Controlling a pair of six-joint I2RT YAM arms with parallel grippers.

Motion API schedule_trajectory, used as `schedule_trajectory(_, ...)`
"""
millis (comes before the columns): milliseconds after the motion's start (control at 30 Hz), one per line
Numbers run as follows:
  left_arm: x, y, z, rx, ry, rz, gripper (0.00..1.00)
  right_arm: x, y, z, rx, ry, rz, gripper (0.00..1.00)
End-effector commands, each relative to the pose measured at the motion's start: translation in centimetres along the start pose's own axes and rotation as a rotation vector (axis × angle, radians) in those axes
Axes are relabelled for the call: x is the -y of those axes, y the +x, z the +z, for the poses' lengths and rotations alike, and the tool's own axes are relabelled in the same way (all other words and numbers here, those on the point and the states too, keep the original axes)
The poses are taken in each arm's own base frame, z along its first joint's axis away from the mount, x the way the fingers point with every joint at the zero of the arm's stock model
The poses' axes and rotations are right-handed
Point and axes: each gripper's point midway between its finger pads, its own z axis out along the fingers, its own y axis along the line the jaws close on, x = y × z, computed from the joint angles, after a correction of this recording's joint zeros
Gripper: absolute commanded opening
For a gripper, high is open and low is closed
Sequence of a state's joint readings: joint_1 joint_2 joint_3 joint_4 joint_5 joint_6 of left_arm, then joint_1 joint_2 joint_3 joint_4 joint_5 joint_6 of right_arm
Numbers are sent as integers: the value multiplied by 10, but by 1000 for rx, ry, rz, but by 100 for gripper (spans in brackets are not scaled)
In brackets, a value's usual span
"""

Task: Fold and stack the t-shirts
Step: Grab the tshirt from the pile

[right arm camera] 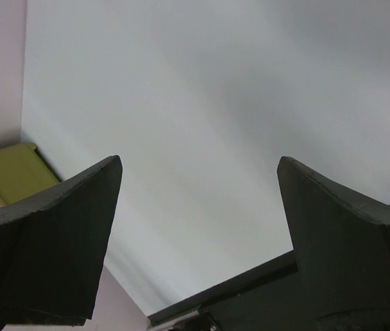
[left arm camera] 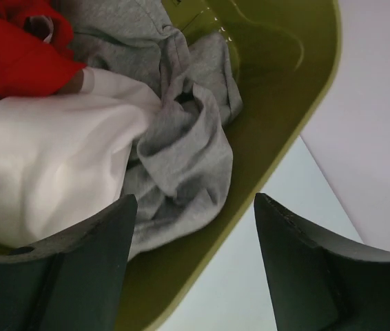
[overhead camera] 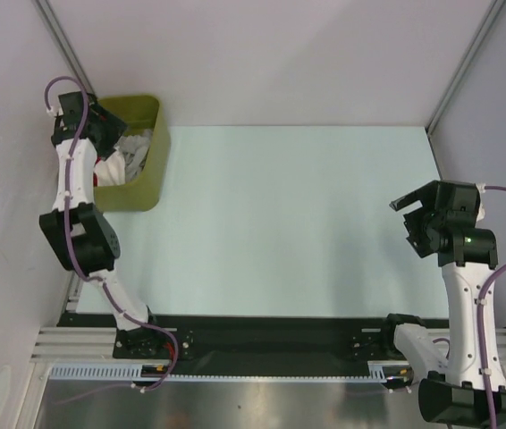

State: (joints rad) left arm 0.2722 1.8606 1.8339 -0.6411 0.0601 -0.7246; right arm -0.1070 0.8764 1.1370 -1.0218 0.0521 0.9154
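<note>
Crumpled t-shirts lie in an olive-green bin point(overhead camera: 150, 170) point(left arm camera: 284, 103) at the table's far left: a grey one point(left arm camera: 181, 152), a white one point(left arm camera: 50, 158) and a red one point(left arm camera: 16, 55). In the top view they show as a white and grey heap point(overhead camera: 134, 147) with a bit of red point(overhead camera: 107, 170). My left gripper point(left arm camera: 195, 207) point(overhead camera: 101, 125) hangs open over the bin's rim, nothing between its fingers. My right gripper point(right arm camera: 198, 169) point(overhead camera: 411, 214) stands open above the table at the right, holding nothing.
The pale table point(overhead camera: 298, 223) lies between the arms. White walls close in the sides and back. A black rail point(overhead camera: 262, 344) with both arm bases runs along the near edge. The bin's corner point(right arm camera: 9, 172) shows far left in the right wrist view.
</note>
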Motion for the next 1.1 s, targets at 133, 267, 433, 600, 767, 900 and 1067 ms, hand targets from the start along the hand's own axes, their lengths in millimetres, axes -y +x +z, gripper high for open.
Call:
schedule_trajectory(133, 11, 16, 34, -151, -19, -79, 72, 7, -15, 24, 39, 34, 87, 100)
schedule_trajectory(267, 4, 34, 45, -196, -47, -145, 73, 7, -16, 37, 31, 52, 127, 100)
schedule_trajectory(433, -9, 56, 69, -266, -93, -238, 74, 9, -10, 49, 7, 60, 173, 98)
schedule_trajectory(600, 12, 48, 84, -281, -22, -260, 22, 5, -12, 50, 10, 44, 180, 98)
schedule_trajectory(767, 45, 27, 61, -206, 52, -214, 0, -1, -12, 51, 9, 14, 163, 97)
schedule_trajectory(900, 81, 0, 12, -79, 120, -168, 0, -16, -6, 50, -47, -57, 132, 97)
schedule_trajectory(1067, 127, -16, -66, 66, 219, -108, 0, -29, 9, 51, -99, -105, 62, 97)
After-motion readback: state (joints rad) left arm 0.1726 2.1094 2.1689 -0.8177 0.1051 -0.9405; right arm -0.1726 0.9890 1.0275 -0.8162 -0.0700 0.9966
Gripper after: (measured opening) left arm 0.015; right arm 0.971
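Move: The grey t-shirt lies some 12 cm below the left hand, about 5 cm ahead and 3 cm to its right, in the green bin. The white t-shirt is about 5 cm to the hand's left and level with it, with the red t-shirt roughly 5 cm beyond that and 4 cm ahead. The bin's right wall stands about 8 cm to the hand's right, 2 cm ahead. From the right hand, the grey t-shirt is roughly 28 cm ahead and 60 cm left. Left hand dips about 10 cm and forward, pinches the grey t-shirt, then lifts 8 cm; right eases forward. ##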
